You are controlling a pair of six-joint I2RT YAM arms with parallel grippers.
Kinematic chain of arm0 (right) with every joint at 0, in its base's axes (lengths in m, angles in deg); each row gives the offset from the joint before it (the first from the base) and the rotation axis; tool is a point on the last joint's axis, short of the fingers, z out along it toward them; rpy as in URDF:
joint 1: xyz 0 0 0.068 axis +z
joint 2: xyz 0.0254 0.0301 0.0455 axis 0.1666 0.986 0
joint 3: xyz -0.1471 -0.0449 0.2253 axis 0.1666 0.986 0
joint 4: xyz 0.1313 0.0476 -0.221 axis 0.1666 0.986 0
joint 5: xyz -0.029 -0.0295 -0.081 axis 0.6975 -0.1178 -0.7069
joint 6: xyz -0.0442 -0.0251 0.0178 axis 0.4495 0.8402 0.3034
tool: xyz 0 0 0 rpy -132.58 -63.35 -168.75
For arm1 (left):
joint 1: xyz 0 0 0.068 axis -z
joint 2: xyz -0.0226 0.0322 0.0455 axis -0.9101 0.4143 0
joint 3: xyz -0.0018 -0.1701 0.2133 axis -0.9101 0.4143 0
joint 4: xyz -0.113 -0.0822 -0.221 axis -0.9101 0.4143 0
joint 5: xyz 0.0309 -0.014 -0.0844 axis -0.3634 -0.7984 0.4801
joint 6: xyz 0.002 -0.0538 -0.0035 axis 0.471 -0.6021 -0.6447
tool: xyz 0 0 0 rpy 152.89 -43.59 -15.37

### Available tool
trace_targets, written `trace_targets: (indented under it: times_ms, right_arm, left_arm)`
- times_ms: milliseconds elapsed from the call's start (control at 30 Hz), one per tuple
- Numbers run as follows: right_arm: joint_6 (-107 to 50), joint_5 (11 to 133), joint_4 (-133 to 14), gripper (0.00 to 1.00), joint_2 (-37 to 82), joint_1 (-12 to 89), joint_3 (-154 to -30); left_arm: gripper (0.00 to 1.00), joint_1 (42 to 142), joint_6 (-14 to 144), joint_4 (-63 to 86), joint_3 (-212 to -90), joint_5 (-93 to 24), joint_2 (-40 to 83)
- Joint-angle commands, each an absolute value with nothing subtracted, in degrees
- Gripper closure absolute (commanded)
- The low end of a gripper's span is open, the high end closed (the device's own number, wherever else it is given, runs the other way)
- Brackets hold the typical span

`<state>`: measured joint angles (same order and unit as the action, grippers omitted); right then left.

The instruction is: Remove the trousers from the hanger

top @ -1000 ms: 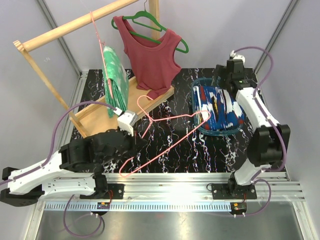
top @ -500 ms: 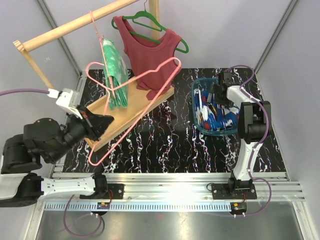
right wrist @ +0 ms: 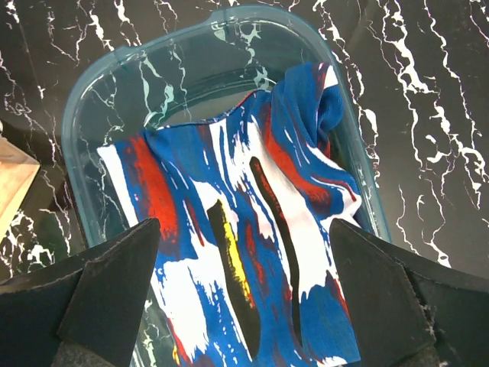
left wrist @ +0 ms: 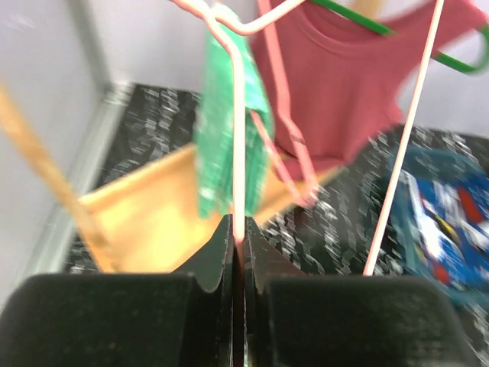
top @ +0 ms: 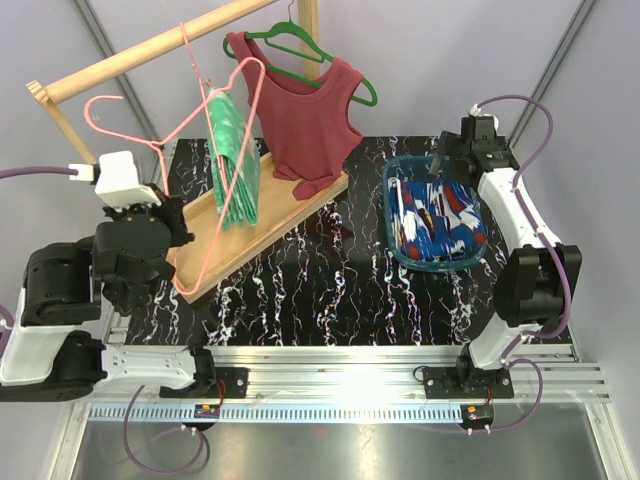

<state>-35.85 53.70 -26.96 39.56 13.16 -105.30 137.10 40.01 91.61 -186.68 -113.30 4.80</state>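
My left gripper (top: 172, 218) is shut on the wire of an empty pink hanger (top: 205, 101), held up at the left beside the rack; the left wrist view shows the wire (left wrist: 238, 153) pinched between the closed jaws. The green-and-white trousers (top: 235, 160) hang from a second pink hanger on the wooden rail (top: 150, 50), and also show in the left wrist view (left wrist: 225, 145). The blue, red and white trousers (top: 437, 215) lie in a blue bin (top: 392, 200). My right gripper (top: 450, 165) is open and empty above them (right wrist: 252, 252).
A dark red tank top (top: 305, 110) hangs on a green hanger (top: 300, 45) at the rail's right end. The rack's wooden base (top: 270, 215) lies on the black marble table. The bin rim (right wrist: 76, 115) lies below the right fingers (right wrist: 114, 283).
The left arm swung the empty pink hanger up and to the left. The right gripper rose from the bin, leaving the blue trousers inside.
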Motion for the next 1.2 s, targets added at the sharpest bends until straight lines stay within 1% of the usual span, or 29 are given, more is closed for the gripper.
trace_targets:
  times_ms: [0, 33, 100, 133, 167, 200, 233, 267, 300, 333, 367, 400, 433, 467, 533, 567, 633, 667, 700, 800, 833, 867, 900, 967, 1000, 1033, 1067, 1133, 1167]
  right_arm:
    - [-35.8, 54.57, -24.95, 0.01, 39.33, 13.02, -105.06]
    - [-36.07, 55.62, -25.21, 0.01, 39.15, 13.1, -104.71]
    - [-36.86, 56.51, -25.83, 0.01, 38.89, 13.1, -104.18]
    - [-36.95, 57.29, -25.83, 0.0, 38.8, 13.1, -103.92]
    - [-37.12, 57.74, -25.92, 0.01, 38.8, 13.1, -103.83]
    - [-37.21, 58.0, -26.01, 0.01, 38.45, 13.1, -103.65]
    - [-37.21, 58.09, -26.01, 0.0, 38.27, 13.19, -103.56]
    - [-37.21, 58.09, -26.01, 0.0, 38.09, 13.19, -103.56]
    - [-37.12, 58.09, -25.92, 0.01, 37.74, 13.1, -103.56]
    - [-37.04, 58.09, -25.92, 0.01, 37.39, 13.1, -103.65]
    - [-36.86, 58.09, -25.92, 0.01, 37.22, 13.1, -103.74]
    - [-36.86, 58.09, -25.74, 0.01, 36.87, 13.1, -103.91]
    - [-36.77, 58.35, -25.66, 0.01, 36.69, 13.1, -104.17]
    - [-36.77, 58.36, -25.65, 0.01, 36.6, 13.1, -104.35]
    - [-36.77, 58.97, -25.3, 0.01, 36.34, 13.1, -104.79]
    - [-36.77, 59.06, -25.22, 0.0, 36.16, 13.1, -104.97]
    - [-36.86, 59.5, -25.39, 0.01, 35.55, 13.1, -104.79]
    - [-36.86, 59.76, -25.65, 0.01, 35.37, 13.1, -104.71]
    - [-36.95, 60.02, -25.65, 0.0, 34.93, 13.1, -104.62]
    - [-37.47, 61.52, -25.83, 0.0, 34.58, 13.19, -104.97]
    - [-37.65, 61.78, -25.74, 0.01, 34.4, 13.1, -105.05]
    - [-37.74, 61.87, -25.74, 0.0, 34.31, 13.28, -105.06]
    - [-37.65, 61.87, -25.74, 0.01, 34.05, 13.28, -105.06]
    - [-37.3, 61.61, -25.92, 0.01, 33.79, 13.28, -104.88]
    - [-37.13, 61.43, -25.83, 0.0, 33.79, 13.28, -104.79]
    - [-37.04, 61.52, -25.74, 0.01, 33.96, 13.28, -104.79]
    - [-37.04, 61.78, -25.83, 0.01, 34.14, 13.28, -104.79]
    - [-37.21, 62.57, -25.74, 0.01, 34.58, 13.54, -104.88]
    - [-37.21, 62.49, -25.83, 0.0, 34.66, 13.72, -104.88]
  left_arm:
    - [1.0, 135.84, 42.05, 99.16, -189.08, -124.85, 2.71]
    - [1.0, 134.79, 42.31, 98.9, -189.09, -126.0, 2.18]
    - [1.0, 133.3, 46.15, 91.73, -185.15, -130.03, 0.17]
    - [1.0, 131.46, 57.14, 85.68, -182.43, -130.84, -2.63]
    - [1.0, 130.83, 65.52, 67.18, -173.88, -132.15, -4.84]
    - [1.0, 130.48, 88.22, 53.94, -168.66, -136.6, -9.03]
    - [1.0, 130.48, 101.76, 38.32, -163.3, -137.61, -11.51]
    - [1.0, 130.3, 113.73, 8.58, -157.59, -137.09, -13.45]
    - [1.0, 130.21, 122.03, -0.16, -151.96, -137.09, -14.69]
    - [1.0, 130.21, 123.16, -0.68, -151.56, -137.61, -15.48]
    - [1.0, 130.21, 117.43, 14.54, -152.6, -138.23, -15.23]
    - [1.0, 130.21, 109.8, 24.87, -155.57, -139.62, -14.45]
    - [1.0, 130.3, 98.58, 32.02, -155.69, -140.16, -13.83]
    - [1.0, 130.3, 98.3, 33.14, -154.47, -140.86, -13.82]
    - [1.0, 130.21, 110.28, 22.84, -145.7, -141.04, -15.31]
    - [1.0, 130.21, 114.86, 9.82, -142.45, -141.04, -17.4]
    - [1.0, 130.21, 117.55, 6.17, -138.91, -140.43, -19.18]
    - [1.0, 130.04, 115.02, 11.56, -138.99, -139.91, -19.71]
    - [1.0, 130.12, 108.3, 16.05, -139.34, -137.9, -19.62]
    - [1.0, 127.67, 101.84, 25.05, -141.35, -134.47, -16.04]
    - [1.0, 125.14, 98.85, 27.76, -142.06, -133.32, -15.06]
    - [1.0, 123.72, 94.73, 36.75, -145.11, -131.92, -14.01]
    - [1.0, 122.14, 82.51, 43.71, -147.4, -128.16, -13.22]
    - [1.0, 116.7, 65.95, 63.01, -154.06, -121.14, -11.1]
    - [1.0, 114.85, 67.69, 62.08, -153.58, -119.0, -11.71]
    - [1.0, 112.66, 70.67, 54.24, -151.75, -116.98, -14.76]
    - [1.0, 112.2, 72.79, 50.85, -149.99, -115.92, -16.18]
    - [1.0, 111.85, 74.83, 48.71, -148.21, -118.27, -17.08]
    - [1.0, 111.67, 75.26, 49.75, -148.56, -119.5, -14.99]
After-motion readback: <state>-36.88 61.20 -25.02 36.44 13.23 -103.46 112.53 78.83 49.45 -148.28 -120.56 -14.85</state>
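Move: The left hand holds the emptied pink hanger; the stretch of wooden rail left free for its hook is roughly 15 cm ahead, 4 cm to its left and 5 cm higher. The rail's left end sits some 8 cm ahead, 15 cm left and 5 cm up. The green trousers hang about 20 cm ahead, 3 cm right and 12 cm below; the red top 33 cm ahead, 14 cm right, 10 cm below. From the right hand that free rail is about 57 cm left, 13 cm back and 31 cm above. Keeping its shut grip on the side of the pink hanger, the left hand carries it about 10 cm left towards the rail's left end, first level, then sinking some 5 cm, then left again, while it turns nearly 30 degrees counter-clockwise and rolls its left side up, easing that roll a little at the end. The right hand, fingers still wide open, drifts roughly 3 cm left and back above the bin that already holds the patterned trousers. ##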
